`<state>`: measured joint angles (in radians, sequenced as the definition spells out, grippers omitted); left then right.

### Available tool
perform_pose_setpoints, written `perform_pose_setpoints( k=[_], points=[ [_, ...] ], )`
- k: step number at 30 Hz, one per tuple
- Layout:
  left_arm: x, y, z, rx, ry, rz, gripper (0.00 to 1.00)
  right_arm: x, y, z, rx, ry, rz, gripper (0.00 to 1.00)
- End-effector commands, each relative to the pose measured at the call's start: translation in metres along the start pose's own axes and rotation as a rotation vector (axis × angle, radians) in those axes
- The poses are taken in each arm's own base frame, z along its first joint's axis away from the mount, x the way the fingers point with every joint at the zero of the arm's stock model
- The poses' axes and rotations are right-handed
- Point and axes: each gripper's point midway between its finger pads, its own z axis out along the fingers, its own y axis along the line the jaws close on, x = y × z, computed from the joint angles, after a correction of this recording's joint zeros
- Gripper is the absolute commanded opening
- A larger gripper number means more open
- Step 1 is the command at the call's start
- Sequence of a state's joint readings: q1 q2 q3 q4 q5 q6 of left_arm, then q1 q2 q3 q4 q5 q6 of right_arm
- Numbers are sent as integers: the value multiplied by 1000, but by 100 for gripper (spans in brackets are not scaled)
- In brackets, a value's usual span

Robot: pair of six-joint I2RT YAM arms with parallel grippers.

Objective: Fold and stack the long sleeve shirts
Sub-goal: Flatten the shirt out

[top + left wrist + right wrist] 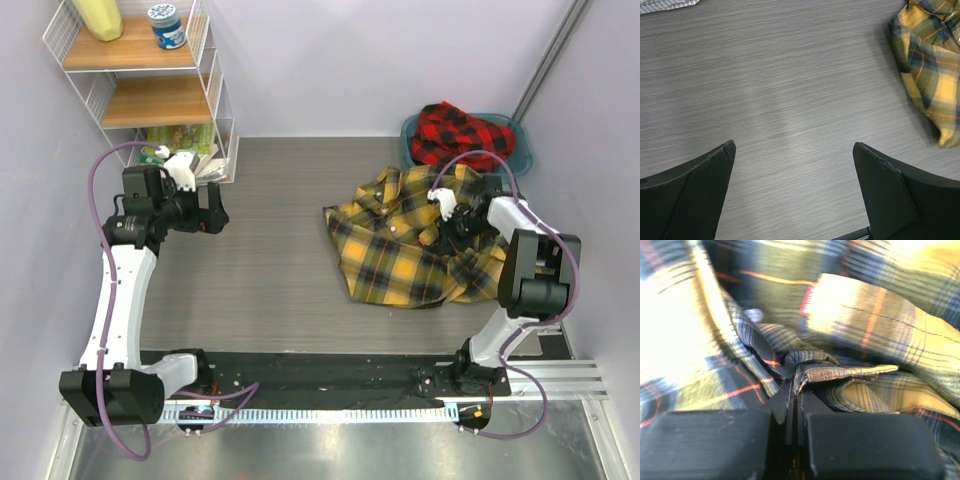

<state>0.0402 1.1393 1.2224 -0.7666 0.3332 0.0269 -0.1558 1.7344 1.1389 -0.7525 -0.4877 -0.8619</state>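
Note:
A yellow-and-black check shirt (400,245) lies crumpled on the table's right half; its edge shows at the upper right of the left wrist view (935,70). My right gripper (447,228) rests on its right side, shut on a pinched fold of the yellow shirt (840,372) that fills the right wrist view. A red-and-black check shirt (460,132) lies bundled in the teal basin (522,150) at the back right. My left gripper (215,210) hovers over bare table at the left, open, with nothing between its fingers (700,190).
A white wire shelf unit (150,90) stands at the back left, holding a yellow bottle (98,18), a blue-lidded jar (167,26) and books. The shelf unit's edge shows at the top left of the left wrist view.

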Motion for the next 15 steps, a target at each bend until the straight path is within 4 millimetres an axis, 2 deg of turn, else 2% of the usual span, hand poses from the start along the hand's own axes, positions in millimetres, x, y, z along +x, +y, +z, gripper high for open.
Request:
perform_pose_setpoints(
  k=[1,2,3,4,5,6,8,9,10,11,12,14,15],
  points=[
    [-19,1,-8,-18,-67,42,100,-88,74,-84,-105,-289,-58,1],
    [-19,1,-8,-18,-69,39,100,-109,92,-100,-130,-356,-74,1],
    [-19,2,-7,-19,-66,35,100,-140,102,-126,-104,-444,-132,1],
    [-20,1,-6,-17,-65,24,100,-164,137,-146,-144,-505,-131,1],
    [-22,1,-6,-17,-68,21,100,-183,150,-163,-143,-562,-149,1],
    [-22,1,-6,-17,-66,17,100,-216,160,-196,-117,-676,-202,1],
    [-24,1,-7,-18,-66,6,100,-248,184,-235,-153,-792,-159,1],
    [-24,0,-7,-18,-68,2,100,-275,191,-274,-118,-913,-215,1],
    [-25,2,-8,-26,-73,3,100,-289,195,-292,-114,-969,-214,1],
    [-26,2,-8,-30,-76,5,100,-302,199,-306,-155,-1010,-142,1],
    [-27,3,-8,-34,-80,7,100,-323,207,-345,-143,-1127,-195,1],
    [-31,5,-9,-49,-89,-22,100,-342,219,-376,-202,-1219,-172,1],
    [-31,7,-7,-56,-83,-29,100,-357,227,-396,-272,-1279,-128,1]
  ],
)
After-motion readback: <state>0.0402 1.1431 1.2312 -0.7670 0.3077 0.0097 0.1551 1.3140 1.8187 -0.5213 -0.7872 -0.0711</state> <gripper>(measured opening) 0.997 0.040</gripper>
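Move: The yellow plaid shirt is a crumpled heap on the table, already pinched in the right fingers; its middle lies about 8 cm left of that hand, 2 cm ahead and 2 cm below. The red plaid shirt sits in the teal basket, some 29 cm ahead of the right hand and 3 cm to its right. From the left hand, the heap's middle is roughly 55 cm to the right, 3 cm ahead and 22 cm lower. The yellow plaid shirt, still pinched at one fold, is whipped up off the heap by the right hand, which rises fast by some 45 cm and swings about 17 cm left, most of that leftward travel coming early. The wrist tips up about 60 degrees, so the fingers go from pointing down to level, forward and left; they stay shut. ##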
